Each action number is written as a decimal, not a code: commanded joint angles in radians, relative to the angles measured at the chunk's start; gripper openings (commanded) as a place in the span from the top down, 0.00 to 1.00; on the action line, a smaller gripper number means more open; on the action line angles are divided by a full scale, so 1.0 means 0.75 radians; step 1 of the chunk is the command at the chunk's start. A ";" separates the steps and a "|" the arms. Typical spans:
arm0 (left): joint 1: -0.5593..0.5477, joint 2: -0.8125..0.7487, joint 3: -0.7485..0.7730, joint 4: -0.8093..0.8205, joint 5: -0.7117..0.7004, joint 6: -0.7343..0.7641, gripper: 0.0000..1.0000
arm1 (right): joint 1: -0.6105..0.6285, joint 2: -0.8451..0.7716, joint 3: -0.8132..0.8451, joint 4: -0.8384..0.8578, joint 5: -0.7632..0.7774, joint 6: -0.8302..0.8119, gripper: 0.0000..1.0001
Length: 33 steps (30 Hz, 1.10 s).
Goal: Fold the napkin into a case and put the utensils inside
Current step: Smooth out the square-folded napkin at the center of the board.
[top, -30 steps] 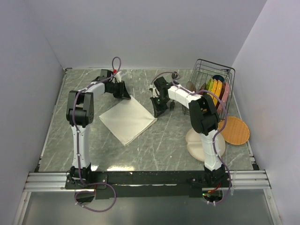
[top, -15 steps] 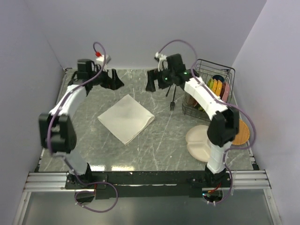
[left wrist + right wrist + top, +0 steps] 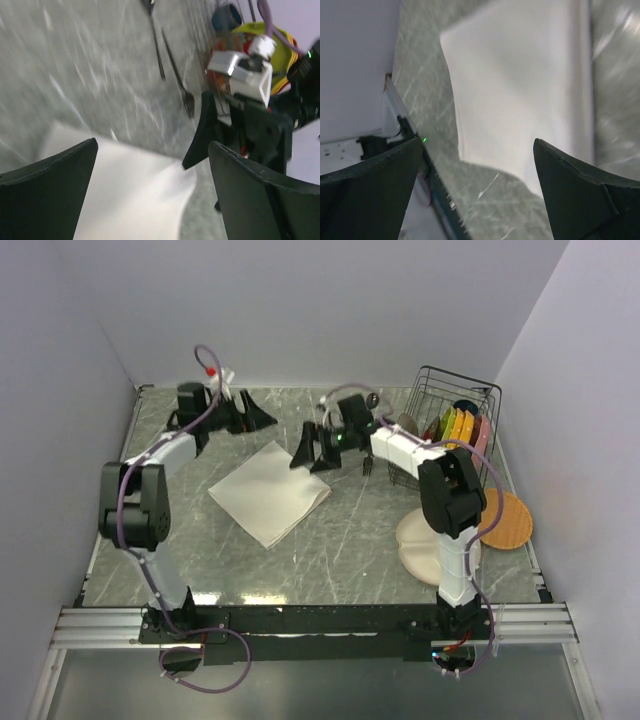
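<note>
The cream-white napkin (image 3: 268, 490) lies folded flat on the grey table as a tilted rectangle; it also shows as the napkin (image 3: 125, 195) below the left wrist and the napkin (image 3: 520, 75) below the right wrist. My left gripper (image 3: 255, 418) hovers open past its far corner, empty. My right gripper (image 3: 310, 455) hangs open by its right corner, also empty. The dark fork (image 3: 368, 466) lies right of the cloth. In the left wrist view the fork (image 3: 177, 70) and spoon (image 3: 156, 45) lie side by side beyond the cloth.
A wire rack (image 3: 455, 390) with colourful plates stands at the back right. A beige divided plate (image 3: 420, 540) and an orange round plate (image 3: 503, 518) lie at the right, near the right arm. Side walls close in the table.
Both grippers opened and let go of the napkin's corners, then lifted away. The right gripper has since dropped back beside the cloth's right corner. The napkin stays flat.
</note>
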State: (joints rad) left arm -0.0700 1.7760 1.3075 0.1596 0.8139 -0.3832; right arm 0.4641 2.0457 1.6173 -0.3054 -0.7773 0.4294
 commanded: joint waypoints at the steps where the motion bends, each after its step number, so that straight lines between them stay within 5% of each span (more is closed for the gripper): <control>1: -0.048 0.166 -0.087 0.319 0.146 -0.574 0.01 | 0.058 -0.026 -0.125 0.149 -0.140 0.153 0.00; 9: -0.089 0.505 -0.079 0.636 0.173 -0.894 0.01 | 0.007 0.103 -0.274 0.201 -0.101 0.158 0.00; 19: 0.052 0.757 0.010 0.517 0.191 -0.827 0.02 | -0.058 0.228 -0.309 0.078 -0.125 0.098 0.01; 27: 0.159 0.545 -0.127 0.640 0.326 -0.829 0.01 | -0.042 0.283 0.120 -0.225 -0.174 -0.149 0.04; 33: 0.169 0.079 -0.342 0.344 0.361 -0.571 0.01 | 0.050 0.103 0.116 -0.168 -0.216 -0.117 0.04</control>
State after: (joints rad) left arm 0.0635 2.0888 1.1381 0.4873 1.0317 -0.9504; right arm 0.4435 2.2429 1.7035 -0.4278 -0.9283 0.3676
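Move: Nearly beneath the left gripper, about 20 cm down, lies the napkin's far corner, some 3 cm ahead and 2 cm to its right; the napkin's middle is about 10 cm back and 2 cm right of that hand. From the right gripper, the middle lies 4 cm to the left, 1 cm back and 13 cm down. From the right hand, the fork is about 9 cm ahead and 17 cm right, and the spoon 18 cm ahead and 15 cm right. Dropping about 15 cm towards the napkin's far part, the wide-open left hand drifts right and rolls some 40 degrees, then sweeps about 9 cm left, dragging the cloth, and starts to rise. The right hand, also open, sinks about 9 cm and back towards the napkin's right part, edges right, then comes forward and slightly up, turning the cloth with it. ##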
